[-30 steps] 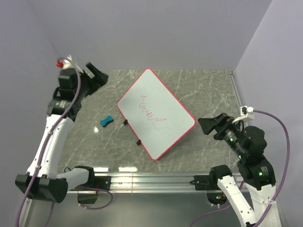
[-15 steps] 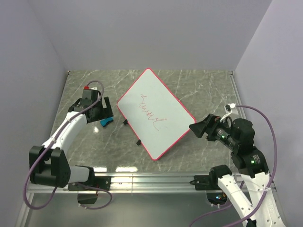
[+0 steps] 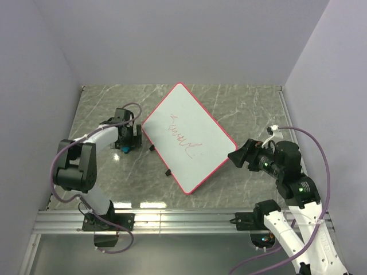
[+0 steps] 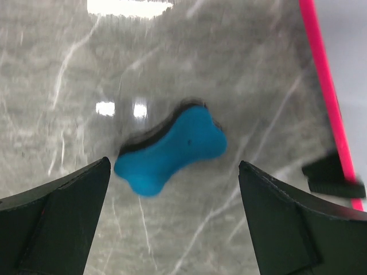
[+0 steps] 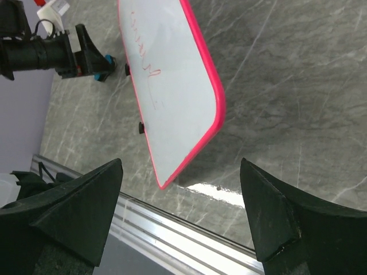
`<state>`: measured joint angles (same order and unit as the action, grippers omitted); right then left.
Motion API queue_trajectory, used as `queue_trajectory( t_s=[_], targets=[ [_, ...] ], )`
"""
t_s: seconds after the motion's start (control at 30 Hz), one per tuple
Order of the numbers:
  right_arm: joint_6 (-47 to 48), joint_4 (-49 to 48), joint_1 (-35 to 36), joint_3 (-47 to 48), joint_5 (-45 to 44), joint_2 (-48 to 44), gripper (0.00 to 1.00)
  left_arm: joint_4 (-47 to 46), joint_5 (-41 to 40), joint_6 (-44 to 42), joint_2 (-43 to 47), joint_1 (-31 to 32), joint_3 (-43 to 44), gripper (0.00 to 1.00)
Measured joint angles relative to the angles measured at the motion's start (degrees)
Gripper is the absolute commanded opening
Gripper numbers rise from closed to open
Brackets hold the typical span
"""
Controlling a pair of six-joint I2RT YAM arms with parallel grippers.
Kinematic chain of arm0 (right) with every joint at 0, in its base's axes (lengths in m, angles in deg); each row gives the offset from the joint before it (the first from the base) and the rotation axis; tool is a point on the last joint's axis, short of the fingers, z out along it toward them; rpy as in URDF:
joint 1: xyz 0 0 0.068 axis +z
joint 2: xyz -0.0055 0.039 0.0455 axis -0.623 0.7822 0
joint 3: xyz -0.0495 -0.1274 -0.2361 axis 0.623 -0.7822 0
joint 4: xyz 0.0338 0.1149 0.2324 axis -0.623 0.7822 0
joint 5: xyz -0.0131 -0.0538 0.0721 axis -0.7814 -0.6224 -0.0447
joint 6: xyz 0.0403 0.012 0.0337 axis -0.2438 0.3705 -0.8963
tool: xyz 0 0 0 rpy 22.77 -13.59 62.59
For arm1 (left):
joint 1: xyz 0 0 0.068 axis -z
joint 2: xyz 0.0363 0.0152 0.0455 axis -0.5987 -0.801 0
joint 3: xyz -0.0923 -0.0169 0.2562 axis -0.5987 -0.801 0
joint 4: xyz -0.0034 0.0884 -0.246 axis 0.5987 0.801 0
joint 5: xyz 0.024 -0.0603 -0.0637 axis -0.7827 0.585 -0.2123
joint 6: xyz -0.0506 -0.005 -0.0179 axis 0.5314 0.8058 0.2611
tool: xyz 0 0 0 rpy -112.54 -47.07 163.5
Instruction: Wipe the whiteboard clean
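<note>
The whiteboard (image 3: 188, 135) lies tilted on the grey marble table, white with a pink-red frame, red scribbles on it and two black feet on its left edge. It also shows in the right wrist view (image 5: 172, 86), and its frame edge in the left wrist view (image 4: 327, 91). The small blue bone-shaped eraser (image 4: 172, 150) lies on the table left of the board (image 3: 125, 150). My left gripper (image 3: 127, 141) hovers open right over the eraser, jaws wide on either side. My right gripper (image 3: 235, 156) is open and empty beside the board's right edge.
A metal rail (image 3: 183, 216) runs along the table's near edge and shows in the right wrist view (image 5: 172, 229). Lavender walls stand close on the left, back and right. My left arm (image 5: 51, 54) shows in the right wrist view.
My left gripper has swung down from the back left corner to just over the eraser. My right gripper has moved left toward the board's right edge.
</note>
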<state>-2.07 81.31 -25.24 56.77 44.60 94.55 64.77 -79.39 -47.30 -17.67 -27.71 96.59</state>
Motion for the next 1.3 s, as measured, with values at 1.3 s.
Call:
queue_trajectory(
  t_s=[1.3],
  targets=[
    [0.2,0.4,0.1,-1.4,-3.2,-0.7,0.88,-0.2,-0.8,6.2,-0.9,1.6,-2.0,0.69]
  ],
)
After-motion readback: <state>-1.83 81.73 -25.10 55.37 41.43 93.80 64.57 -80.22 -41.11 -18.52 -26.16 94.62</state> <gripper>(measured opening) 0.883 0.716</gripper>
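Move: The eraser lies almost under the open left hand, about 2 cm ahead, centred between the fingers and some 2 cm below, slanting from near left to far right. The whiteboard's upper black clip stands about 12 cm to this hand's right and 1 cm ahead; the whiteboard's middle is roughly 30 cm right and 6 cm ahead. From the right hand the eraser is about 18 cm ahead, 48 cm left and 22 cm below. The left hand, fingers still pointing steeply down, slides forward about 3.5 cm over the eraser while sinking some 1.5 cm to straddle it low over the table. It then draws back about 5 cm and drifts slightly right, with the fingers closing by roughly a quarter of their opening, until the left finger touches the eraser's near lobe while the right finger is still clear. ##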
